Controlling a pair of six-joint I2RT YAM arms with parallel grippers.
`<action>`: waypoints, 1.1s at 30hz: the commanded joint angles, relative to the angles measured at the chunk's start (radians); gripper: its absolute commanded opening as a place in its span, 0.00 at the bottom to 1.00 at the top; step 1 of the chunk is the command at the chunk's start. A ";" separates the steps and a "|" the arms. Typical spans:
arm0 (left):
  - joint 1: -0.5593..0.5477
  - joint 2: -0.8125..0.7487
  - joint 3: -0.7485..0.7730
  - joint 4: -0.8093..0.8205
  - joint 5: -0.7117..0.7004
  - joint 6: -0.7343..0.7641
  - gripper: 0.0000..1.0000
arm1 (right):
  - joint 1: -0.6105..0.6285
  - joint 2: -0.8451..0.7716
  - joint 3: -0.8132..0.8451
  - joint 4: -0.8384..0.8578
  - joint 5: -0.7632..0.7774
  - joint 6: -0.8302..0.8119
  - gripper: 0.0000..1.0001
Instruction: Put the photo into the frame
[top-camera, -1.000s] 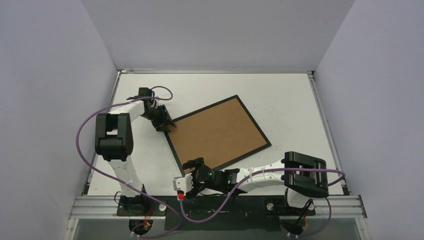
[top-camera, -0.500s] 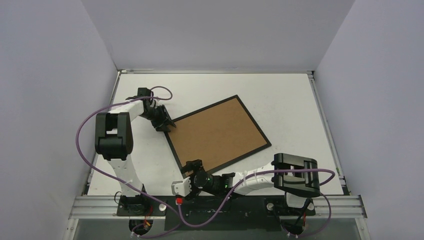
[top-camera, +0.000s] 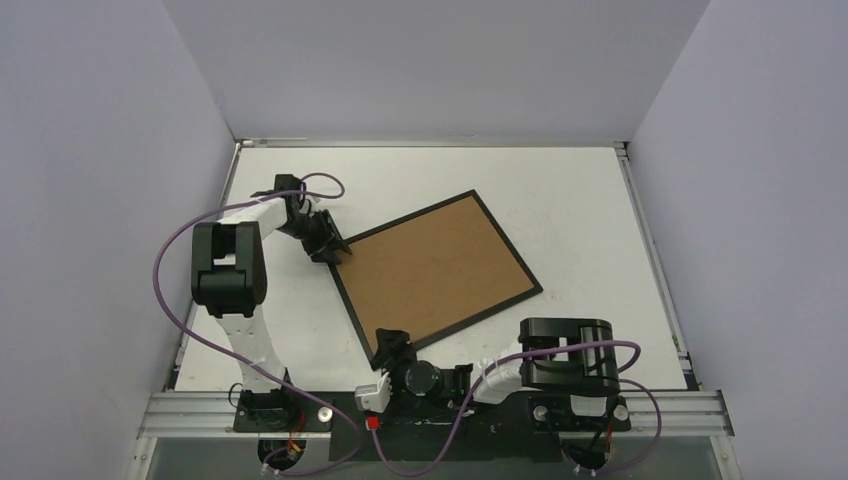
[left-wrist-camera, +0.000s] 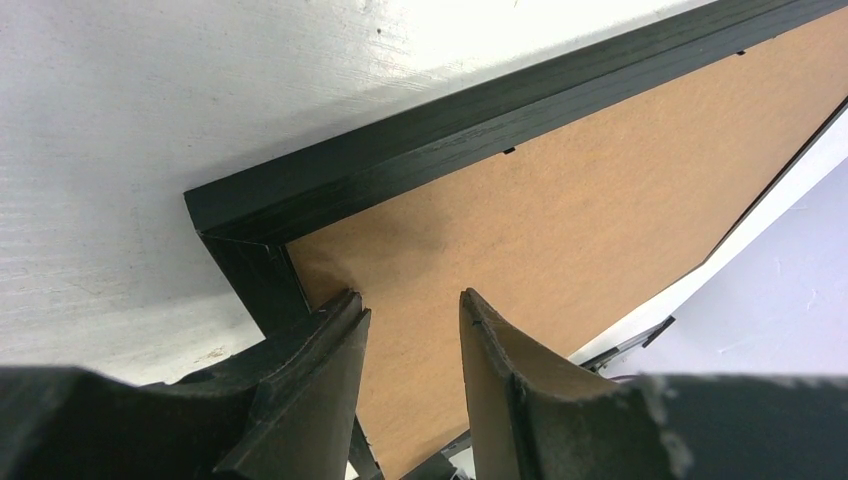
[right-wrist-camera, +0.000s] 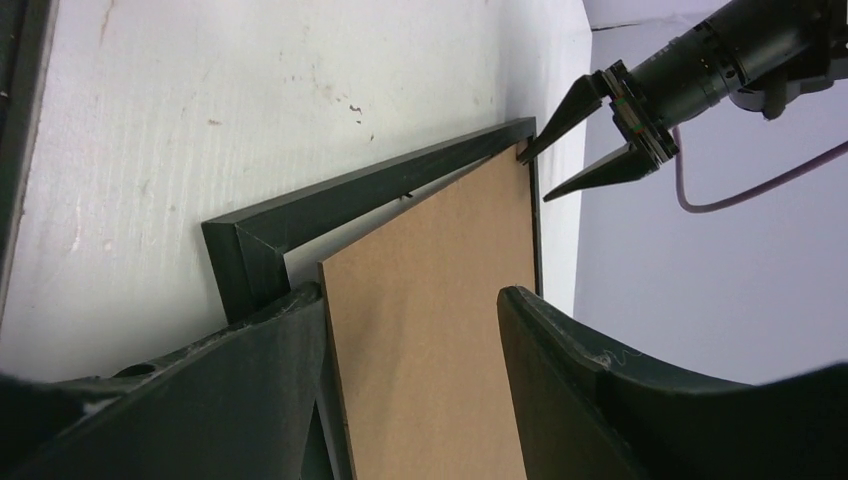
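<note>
The black frame (top-camera: 507, 243) lies face down and askew in the middle of the table, with a brown backing board (top-camera: 435, 265) in it. The photo is hidden. My left gripper (top-camera: 340, 255) is open at the frame's left corner; in the left wrist view (left-wrist-camera: 410, 305) its tips rest over the backing board (left-wrist-camera: 600, 200) just inside the frame (left-wrist-camera: 450, 125). My right gripper (top-camera: 385, 345) is open at the near corner. In the right wrist view (right-wrist-camera: 410, 295) the board's corner (right-wrist-camera: 430, 300) stands a little off the frame (right-wrist-camera: 330, 200), with a pale strip showing under it.
Grey walls close in the table on the left, back and right. A metal rail (top-camera: 440, 405) runs along the near edge by the arm bases. The left gripper (right-wrist-camera: 535, 175) also shows at the far corner in the right wrist view.
My right arm has shifted a little, and its gripper has turned but is still at the frame's near corner. The left arm and the frame have not moved.
</note>
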 joint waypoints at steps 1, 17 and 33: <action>-0.026 0.133 -0.068 -0.034 -0.115 0.073 0.39 | -0.004 0.035 -0.035 0.084 0.107 -0.087 0.62; -0.025 0.112 -0.064 -0.039 -0.075 0.078 0.39 | -0.010 0.136 0.018 0.167 0.170 -0.136 0.25; -0.013 -0.187 0.045 -0.127 -0.102 0.016 0.68 | -0.016 0.068 0.015 0.269 0.239 -0.107 0.00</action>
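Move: The right hand's open fingers straddle the backboard's near long edge, with the spot to pinch about 2 cm forward, 1 cm right and 2 cm below; the frame's near corner is some 3 cm back, 2 cm left and 3 cm down. From the left hand, that edge spot lies about 19 cm back and 9 cm right, 1 cm down, while the frame's left corner is some 2 cm forward, 3 cm left and 1 cm below. The right hand, one finger already in the gap between the frame's near rail and the backboard, sinks about 2 cm while easing forward as much, shuts from well open to pinch the board's near edge beside its corner, then pulls up some 3 cm, having rolled about 10 degrees so its forward side tips up. Once that grip is nearly shut, the left hand, which rests at the frame's left corner, comes free, rising about 3 cm and opening its fingers wider. ##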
